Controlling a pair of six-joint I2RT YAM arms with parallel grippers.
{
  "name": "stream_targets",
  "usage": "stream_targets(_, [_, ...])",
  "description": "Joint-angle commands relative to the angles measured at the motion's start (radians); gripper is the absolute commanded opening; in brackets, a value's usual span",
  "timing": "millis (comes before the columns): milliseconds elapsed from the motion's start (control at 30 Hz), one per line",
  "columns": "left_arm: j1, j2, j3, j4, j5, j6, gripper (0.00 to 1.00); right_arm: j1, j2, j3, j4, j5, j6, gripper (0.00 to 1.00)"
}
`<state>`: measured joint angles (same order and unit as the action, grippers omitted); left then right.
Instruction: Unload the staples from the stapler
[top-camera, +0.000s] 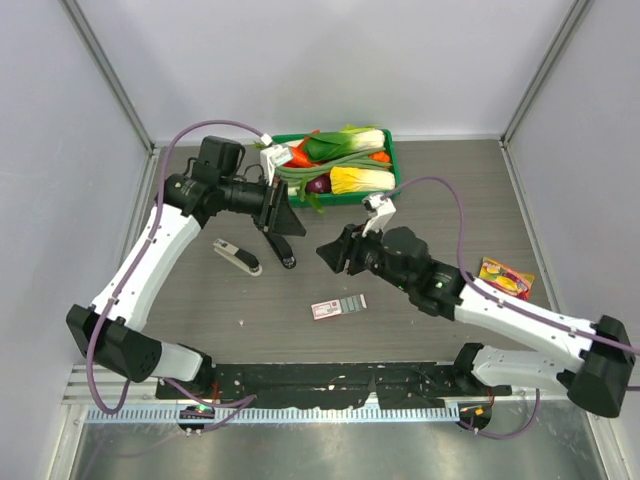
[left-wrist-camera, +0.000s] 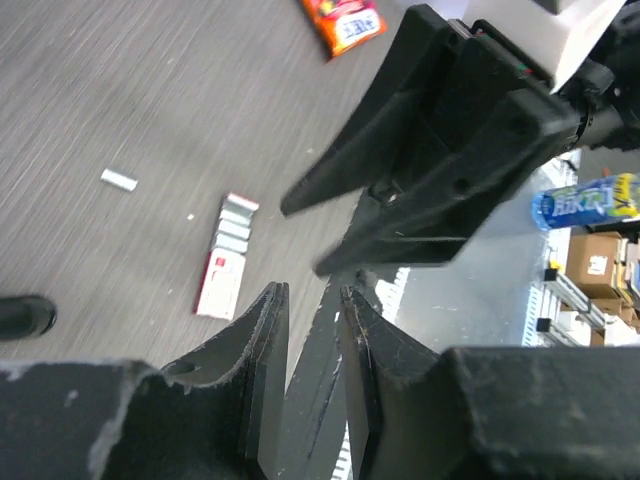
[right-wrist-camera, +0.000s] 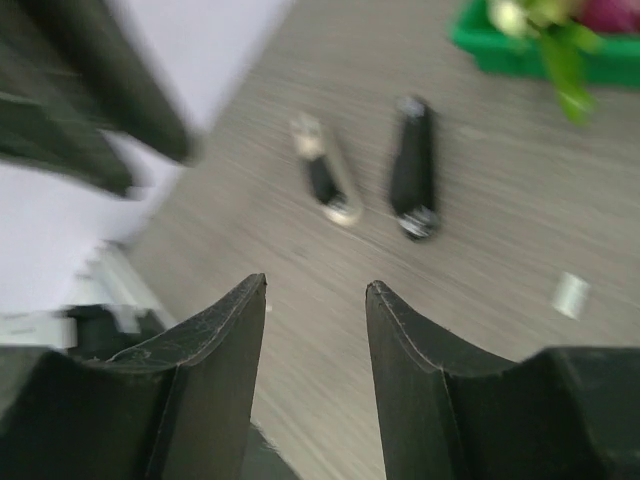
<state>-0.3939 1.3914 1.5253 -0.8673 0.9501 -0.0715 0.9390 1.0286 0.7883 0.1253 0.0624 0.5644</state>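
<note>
A black stapler (top-camera: 288, 256) lies on the wooden table, with a silver-and-black stapler (top-camera: 237, 257) to its left. Both show blurred in the right wrist view, black (right-wrist-camera: 413, 180) and silver (right-wrist-camera: 325, 185). One loose silvery staple strip (left-wrist-camera: 118, 180) lies on the table and also shows in the right wrist view (right-wrist-camera: 570, 295). My left gripper (top-camera: 285, 225) hovers above the black stapler, its jaws a narrow gap apart (left-wrist-camera: 308, 290) and empty. My right gripper (top-camera: 328, 250) is open and empty (right-wrist-camera: 316, 285), raised and facing the staplers.
A red-and-white staple box (top-camera: 338, 307) lies mid-table with its tray slid out (left-wrist-camera: 225, 255). A green bin (top-camera: 392, 170) of vegetables stands at the back. A snack packet (top-camera: 505, 277) lies at the right. A black rail (top-camera: 330, 378) runs along the near edge.
</note>
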Motion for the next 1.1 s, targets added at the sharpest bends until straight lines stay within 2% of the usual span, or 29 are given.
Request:
stream_targets(0, [0.020, 0.017, -0.034, -0.061, -0.126, 0.096, 0.31, -0.009, 0.140, 0.080, -0.344, 0.287, -0.047, 0.50])
stream_targets(333, [0.050, 0.023, -0.096, -0.094, -0.146, 0.148, 0.32, -0.009, 0.485, 0.209, -0.401, 0.432, -0.155, 0.51])
stream_targets(433, [0.053, 0.027, -0.111, -0.096, -0.162, 0.156, 0.36, -0.009, 0.547, 0.230, -0.382, 0.470, -0.167, 0.53])
stream_targets(500, [0.053, 0.028, -0.125, -0.088, -0.165, 0.153, 0.45, -0.009, 0.596, 0.253, -0.378, 0.484, -0.170, 0.54])
stream_targets(700, [0.056, 0.017, -0.134, -0.078, -0.174, 0.142, 0.58, -0.009, 0.671, 0.270, -0.343, 0.482, -0.181, 0.54])
stream_targets(867, [0.058, 0.000, -0.148, -0.073, -0.180, 0.142, 0.63, -0.009, 0.692, 0.240, -0.308, 0.485, -0.173, 0.53])
stream_targets(1067, [0.056, 0.001, -0.152, -0.084, -0.175, 0.150, 0.64, -0.012, 0.709, 0.220, -0.271, 0.481, -0.170, 0.52])
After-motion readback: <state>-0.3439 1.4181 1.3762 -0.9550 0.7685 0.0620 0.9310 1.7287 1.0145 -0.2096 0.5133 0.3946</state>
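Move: The staple strip on the table lies about 11 cm ahead of the right hand, 6 cm to its right and some 27 cm below. On the same table, the staple box is about 2 cm ahead and 2 cm right of that hand; the black stapler is 16 cm ahead and 11 cm left. From the left hand the strip is 9 cm ahead, 12 cm right and 30 cm below. The right hand swoops down some 23 cm, easing forward about 8 cm and a little to its right, its fingers swinging from forward-left to forward-and-down and staying half open as they line up just above the staple strip. Meanwhile the empty left hand sinks about 9 cm and drifts left, its fingers dipping slightly and spreading. ##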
